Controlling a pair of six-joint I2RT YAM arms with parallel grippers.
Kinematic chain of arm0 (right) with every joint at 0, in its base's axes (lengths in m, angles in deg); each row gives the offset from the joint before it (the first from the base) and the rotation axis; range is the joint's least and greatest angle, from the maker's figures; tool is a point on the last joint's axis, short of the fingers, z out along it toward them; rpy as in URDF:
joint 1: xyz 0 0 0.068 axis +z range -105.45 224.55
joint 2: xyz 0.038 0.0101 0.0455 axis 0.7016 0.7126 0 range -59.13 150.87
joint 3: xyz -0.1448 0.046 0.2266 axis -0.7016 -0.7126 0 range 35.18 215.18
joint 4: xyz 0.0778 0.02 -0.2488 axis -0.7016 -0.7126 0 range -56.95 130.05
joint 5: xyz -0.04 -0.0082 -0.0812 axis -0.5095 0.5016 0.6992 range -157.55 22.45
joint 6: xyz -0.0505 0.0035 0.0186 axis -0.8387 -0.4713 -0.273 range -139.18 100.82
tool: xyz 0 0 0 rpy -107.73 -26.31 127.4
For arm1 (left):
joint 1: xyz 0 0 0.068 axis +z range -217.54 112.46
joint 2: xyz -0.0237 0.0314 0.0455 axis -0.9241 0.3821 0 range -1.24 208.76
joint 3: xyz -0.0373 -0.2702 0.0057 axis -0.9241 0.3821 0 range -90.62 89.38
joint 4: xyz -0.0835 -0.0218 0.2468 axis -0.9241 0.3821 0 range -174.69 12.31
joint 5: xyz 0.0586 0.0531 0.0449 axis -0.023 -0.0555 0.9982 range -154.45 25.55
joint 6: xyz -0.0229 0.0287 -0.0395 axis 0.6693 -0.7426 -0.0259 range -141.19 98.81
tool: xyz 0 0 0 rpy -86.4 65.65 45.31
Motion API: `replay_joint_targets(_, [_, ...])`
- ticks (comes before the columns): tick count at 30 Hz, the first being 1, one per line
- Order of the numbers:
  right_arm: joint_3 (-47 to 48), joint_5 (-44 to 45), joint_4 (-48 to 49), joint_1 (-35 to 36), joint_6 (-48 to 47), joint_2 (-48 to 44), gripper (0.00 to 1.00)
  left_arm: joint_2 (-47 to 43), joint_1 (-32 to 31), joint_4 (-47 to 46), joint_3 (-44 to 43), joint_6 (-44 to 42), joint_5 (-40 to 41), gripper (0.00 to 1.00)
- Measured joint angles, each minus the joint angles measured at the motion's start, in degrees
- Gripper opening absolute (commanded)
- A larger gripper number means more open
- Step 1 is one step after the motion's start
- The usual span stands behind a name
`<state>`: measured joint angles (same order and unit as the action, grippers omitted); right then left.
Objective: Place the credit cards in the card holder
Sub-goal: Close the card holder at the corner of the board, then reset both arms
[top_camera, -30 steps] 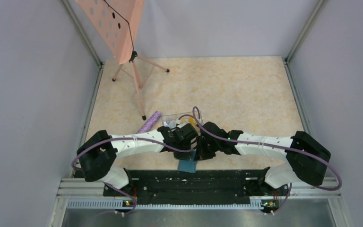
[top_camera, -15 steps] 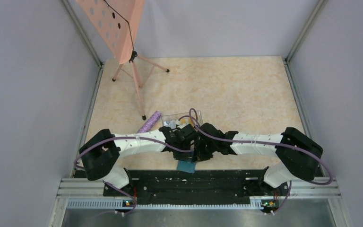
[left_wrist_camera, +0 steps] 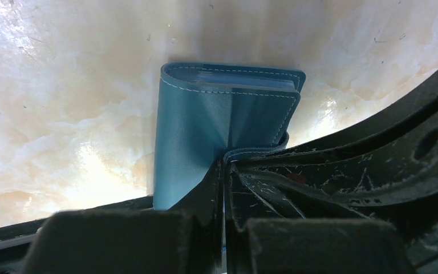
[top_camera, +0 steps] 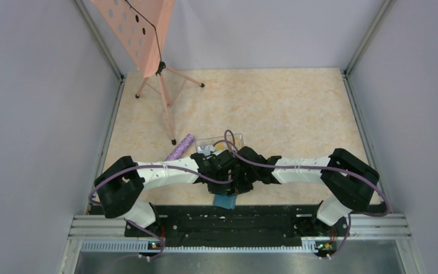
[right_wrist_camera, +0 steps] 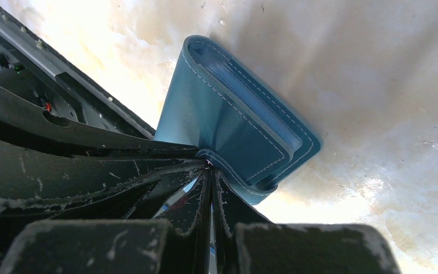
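Note:
The teal card holder [top_camera: 225,201] lies at the table's near edge, under both gripper heads. In the left wrist view the card holder [left_wrist_camera: 199,120] is folded, and its stitched flap curls up to my left gripper [left_wrist_camera: 223,171], which is shut on that flap. My right gripper [right_wrist_camera: 210,171] is shut right beside it at the same flap of the card holder [right_wrist_camera: 222,114], with the thin pale edge of a credit card [right_wrist_camera: 211,228] between its jaws. A white, blue and red bit of card [right_wrist_camera: 177,194] shows between the black fingers. More credit cards [top_camera: 222,146] lie in a clear box.
The clear box [top_camera: 236,137] stands just beyond the grippers, with a purple roll [top_camera: 181,147] to its left. A pink music stand [top_camera: 140,28] spreads its legs [top_camera: 168,120] over the far left. The black base rail [top_camera: 234,220] borders the near edge.
The right arm's elbow and forearm have swung left, folding closer to the centre. Both grippers stay shut together over the card holder. The left arm has barely moved.

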<state>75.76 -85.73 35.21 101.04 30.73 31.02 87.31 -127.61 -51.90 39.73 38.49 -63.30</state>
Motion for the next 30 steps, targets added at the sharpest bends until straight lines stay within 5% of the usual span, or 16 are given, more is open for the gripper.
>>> replay_joint_targets(7, [0.8,0.0,-1.6,0.0,0.0,0.2,0.00,-0.1,0.5,-0.2,0.3,0.3,-0.8,0.03])
replay_joint_targets(9, [0.8,0.5,-1.9,0.0,0.0,-0.3,0.00,-0.7,0.4,-0.4,0.3,0.0,-0.6,0.14])
replay_joint_targets(11, [0.8,1.3,-2.4,0.1,-0.1,-0.9,0.02,-1.4,0.2,-0.8,0.3,-0.6,-0.2,0.37])
replay_joint_targets(17, [0.2,6.6,-7.5,1.1,-0.8,-6.9,0.41,-7.5,-0.1,-1.5,2.2,-3.2,2.0,0.66])
replay_joint_targets(23, [-2.5,9.1,-9.4,-1.6,0.0,-16.6,0.82,-23.6,0.5,-6.7,7.0,-3.5,4.1,0.87])
replay_joint_targets(30, [-8.2,6.9,-8.0,-7.8,1.0,-26.9,0.98,-40.5,4.9,-25.9,24.4,2.2,2.5,0.99])
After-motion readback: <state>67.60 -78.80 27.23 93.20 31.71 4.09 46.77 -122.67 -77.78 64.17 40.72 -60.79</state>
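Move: The card holder lies right under both sets of shut fingertips, which are on the loose end of its strap: its middle is about 1 cm left of the left hand and some 2 cm left of the right hand, level with them fore and aft and about 2 cm below. From the left hand, the clear card case stands roughly 16 cm ahead and 2 cm to the left, and the purple microphone about 14 cm ahead and 19 cm to the left. Both hands keep their shut fingertips pressed on the strap's end for a moment, then come up off it together, the fingers opening nearly wide as they rise. The left goes about 10 cm up and a little forward, its fingers swinging some 40 degrees out towards the right and forward, while the right backs away about 6 cm to its right and as far up, drifting forward with a slight clockwise turn. ##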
